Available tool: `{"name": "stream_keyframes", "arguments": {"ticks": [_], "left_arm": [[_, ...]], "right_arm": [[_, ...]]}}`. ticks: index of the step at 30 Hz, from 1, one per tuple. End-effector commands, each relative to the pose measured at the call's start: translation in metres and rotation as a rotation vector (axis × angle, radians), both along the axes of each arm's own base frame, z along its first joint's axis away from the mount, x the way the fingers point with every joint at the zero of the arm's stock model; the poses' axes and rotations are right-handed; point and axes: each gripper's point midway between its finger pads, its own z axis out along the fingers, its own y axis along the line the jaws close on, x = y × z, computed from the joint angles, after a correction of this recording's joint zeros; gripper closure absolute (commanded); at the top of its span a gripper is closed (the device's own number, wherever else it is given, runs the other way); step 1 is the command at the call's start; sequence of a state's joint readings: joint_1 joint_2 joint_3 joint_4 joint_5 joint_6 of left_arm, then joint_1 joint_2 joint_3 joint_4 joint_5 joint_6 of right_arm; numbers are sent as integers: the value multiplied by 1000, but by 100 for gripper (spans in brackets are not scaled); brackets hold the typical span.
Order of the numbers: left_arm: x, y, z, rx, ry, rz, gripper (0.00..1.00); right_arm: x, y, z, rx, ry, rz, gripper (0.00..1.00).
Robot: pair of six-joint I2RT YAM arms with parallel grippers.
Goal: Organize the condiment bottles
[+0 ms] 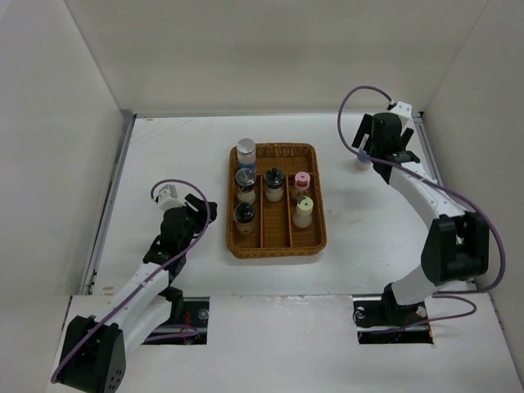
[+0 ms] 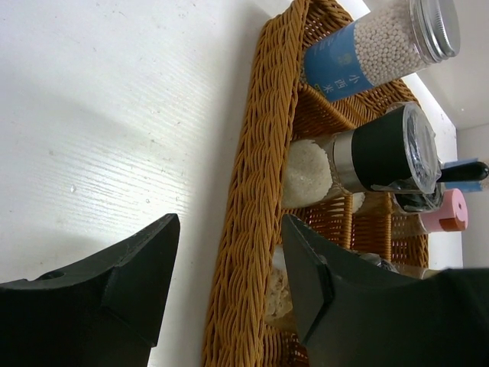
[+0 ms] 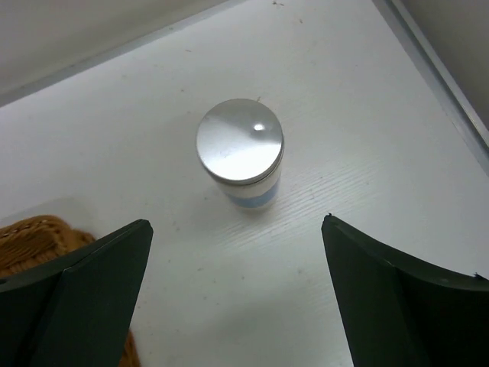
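A brown wicker tray [image 1: 237, 246] holds several condiment bottles: a silver-topped one with a blue label [image 1: 246, 150], dark-capped jars [image 1: 273, 182], a pink-capped one [image 1: 302, 182] and a cream-capped one [image 1: 304, 211]. One more silver-topped bottle [image 3: 240, 153] stands upright on the table at the back right [image 1: 361, 160]. My right gripper [image 3: 237, 225] hangs above it, wide open and not touching it. The left gripper [image 2: 229, 222] stands partly open just left of the tray, its fingers framing the left rim [image 2: 256, 176] without gripping it.
White walls close in the table on three sides, with a metal rail [image 1: 426, 139] close to the right of the right gripper. The tray's corner [image 3: 38, 241] lies to the left of the lone bottle. Bare table lies between tray and right arm [image 1: 360, 221].
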State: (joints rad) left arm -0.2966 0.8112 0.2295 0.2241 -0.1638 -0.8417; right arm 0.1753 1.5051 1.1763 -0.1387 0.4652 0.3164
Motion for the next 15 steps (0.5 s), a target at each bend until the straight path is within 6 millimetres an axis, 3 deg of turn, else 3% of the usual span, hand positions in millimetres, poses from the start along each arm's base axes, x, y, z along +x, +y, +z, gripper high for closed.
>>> {"name": "stream_keyframes", "arguments": {"ticks": [1, 8, 15], "left_arm": [[9, -4, 19, -24, -42, -6, 46], [14, -4, 18, -26, -28, -1, 46], [19, -2, 15, -19, -10, 1, 46]], "right_arm": [[24, -7, 22, -9, -33, 23, 0], [61, -20, 1, -26, 37, 18, 0], [82, -17, -25, -12, 97, 34, 1]]}}
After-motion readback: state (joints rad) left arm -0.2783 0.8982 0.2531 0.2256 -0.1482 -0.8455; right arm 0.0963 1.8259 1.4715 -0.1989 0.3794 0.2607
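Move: The right hand, wide open and empty, is making for the last bottle outside the basket, the silver-lidded one with the blue label. The bottle stands about 6 cm straight ahead, its middle some 12 cm lower. The yellow-lidded bottle in the basket is about 14 cm back and 22 cm left of the right hand, the pink-lidded one 7 cm back and 22 cm left. From the left hand, the silver-lidded bottle lies some 20 cm ahead, 50 cm right. No contact can be seen yet: the right hand heads forward about 7 cm to bring its fingers over the lid of the silver-lidded bottle, sinking some 3 cm, with the descent quickening towards the end. The fingers stay wide open and their tips tilt down by about 5 degrees. ##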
